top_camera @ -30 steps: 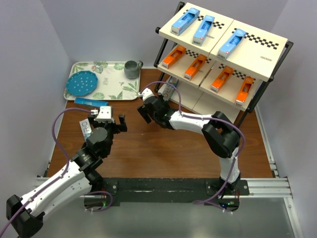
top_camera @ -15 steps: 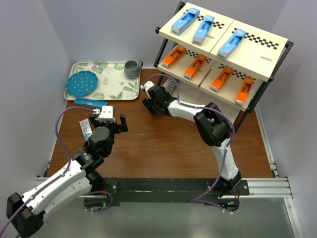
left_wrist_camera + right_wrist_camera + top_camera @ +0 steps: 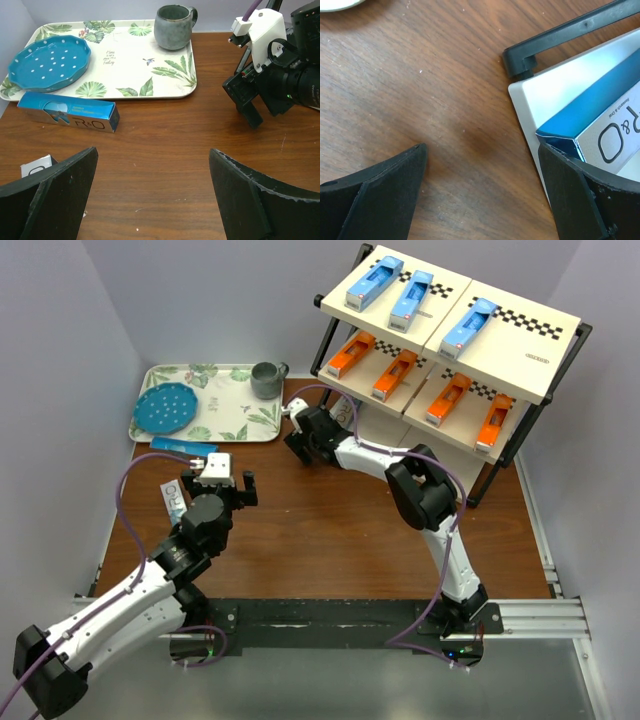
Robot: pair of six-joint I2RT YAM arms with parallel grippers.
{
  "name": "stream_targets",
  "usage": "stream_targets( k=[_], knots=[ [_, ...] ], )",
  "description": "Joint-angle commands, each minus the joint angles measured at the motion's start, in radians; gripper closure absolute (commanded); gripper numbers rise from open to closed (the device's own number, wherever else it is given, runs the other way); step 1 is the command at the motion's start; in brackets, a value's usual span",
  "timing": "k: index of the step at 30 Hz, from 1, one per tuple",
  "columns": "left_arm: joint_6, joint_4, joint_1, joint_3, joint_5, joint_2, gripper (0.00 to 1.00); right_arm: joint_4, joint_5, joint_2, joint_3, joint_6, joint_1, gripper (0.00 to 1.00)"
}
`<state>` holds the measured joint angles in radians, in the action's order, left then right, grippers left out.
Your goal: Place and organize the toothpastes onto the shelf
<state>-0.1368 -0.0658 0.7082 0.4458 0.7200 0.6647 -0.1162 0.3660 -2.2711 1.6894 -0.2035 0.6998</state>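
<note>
The shelf stands at the back right, with three light blue toothpastes on its top tier and several orange ones on the middle tier. A grey-and-teal box lies on the bottom board. My right gripper is open over bare wood at the shelf's front left foot, its right finger beside that box's end. Another toothpaste box lies on the table before the tray. A third box lies left of my left gripper, which is open and holds nothing.
A leaf-patterned tray at the back left carries a blue dotted plate and a grey mug. The shelf's black foot stands just ahead of my right fingers. Pale grey walls close in the left, right and back.
My right gripper has moved away from the table's middle, back toward the shelf's lower left corner. The left arm and the boxes on the table have stayed put.
</note>
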Motion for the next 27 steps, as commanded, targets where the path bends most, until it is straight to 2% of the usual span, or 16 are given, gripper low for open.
stream_targets(
  k=[1, 11, 18, 20, 21, 27],
  knots=[
    [0.013, -0.039, -0.001, 0.019, 0.029, 0.006, 0.02, 0.015, -0.047, 0.024, 0.056, -0.005, -0.005, 0.02],
    [-0.024, -0.034, -0.010, 0.033, 0.056, 0.018, 0.02, 0.091, -0.320, 0.254, -0.129, 0.093, 0.040, 0.02],
    [-0.089, 0.010, -0.036, 0.057, 0.110, 0.055, 0.02, 0.113, -0.364, 0.404, -0.318, 0.170, 0.084, 0.03],
    [-0.125, 0.055, -0.073, 0.074, 0.116, 0.094, 0.02, 0.113, -0.364, 0.445, -0.356, 0.196, 0.093, 0.03],
    [-0.192, 0.102, -0.093, 0.109, 0.110, 0.111, 0.01, 0.112, -0.386, 0.487, -0.394, 0.196, 0.102, 0.03],
    [-0.401, 0.283, -0.286, 0.200, 0.013, 0.233, 0.02, 0.104, -0.400, 0.640, -0.560, 0.279, 0.133, 0.03]
  ],
)
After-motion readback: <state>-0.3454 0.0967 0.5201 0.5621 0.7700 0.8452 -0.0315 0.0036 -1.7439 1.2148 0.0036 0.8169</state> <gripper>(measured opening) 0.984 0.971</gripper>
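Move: The white toothpaste box lying on the table is some 13 cm to the left of the left hand, about 3 cm ahead and 18 cm below. The blue box is about 22 cm ahead and 16 cm left of that hand, at the same depth below, and the tray lies beyond it, roughly 37 cm ahead and 10 cm left. From the right hand the white box is about 31 cm left, 19 cm back and 3 cm lower; the shelved box on the bottom tier is 12 cm ahead, 10 cm right, about level. Backward and upward, the right hand withdraws empty from the bottom shelf, about 15 cm back and 8 cm up, swinging some 4 cm left, its left side rolling up and its heading turning counter-clockwise. Leftward, slowly then faster, the left hand goes about 5 cm towards the white box, sinking and reaching forward a little, while it turns some 15 degrees counter-clockwise and dips its fingertips. Both grippers stay open. ##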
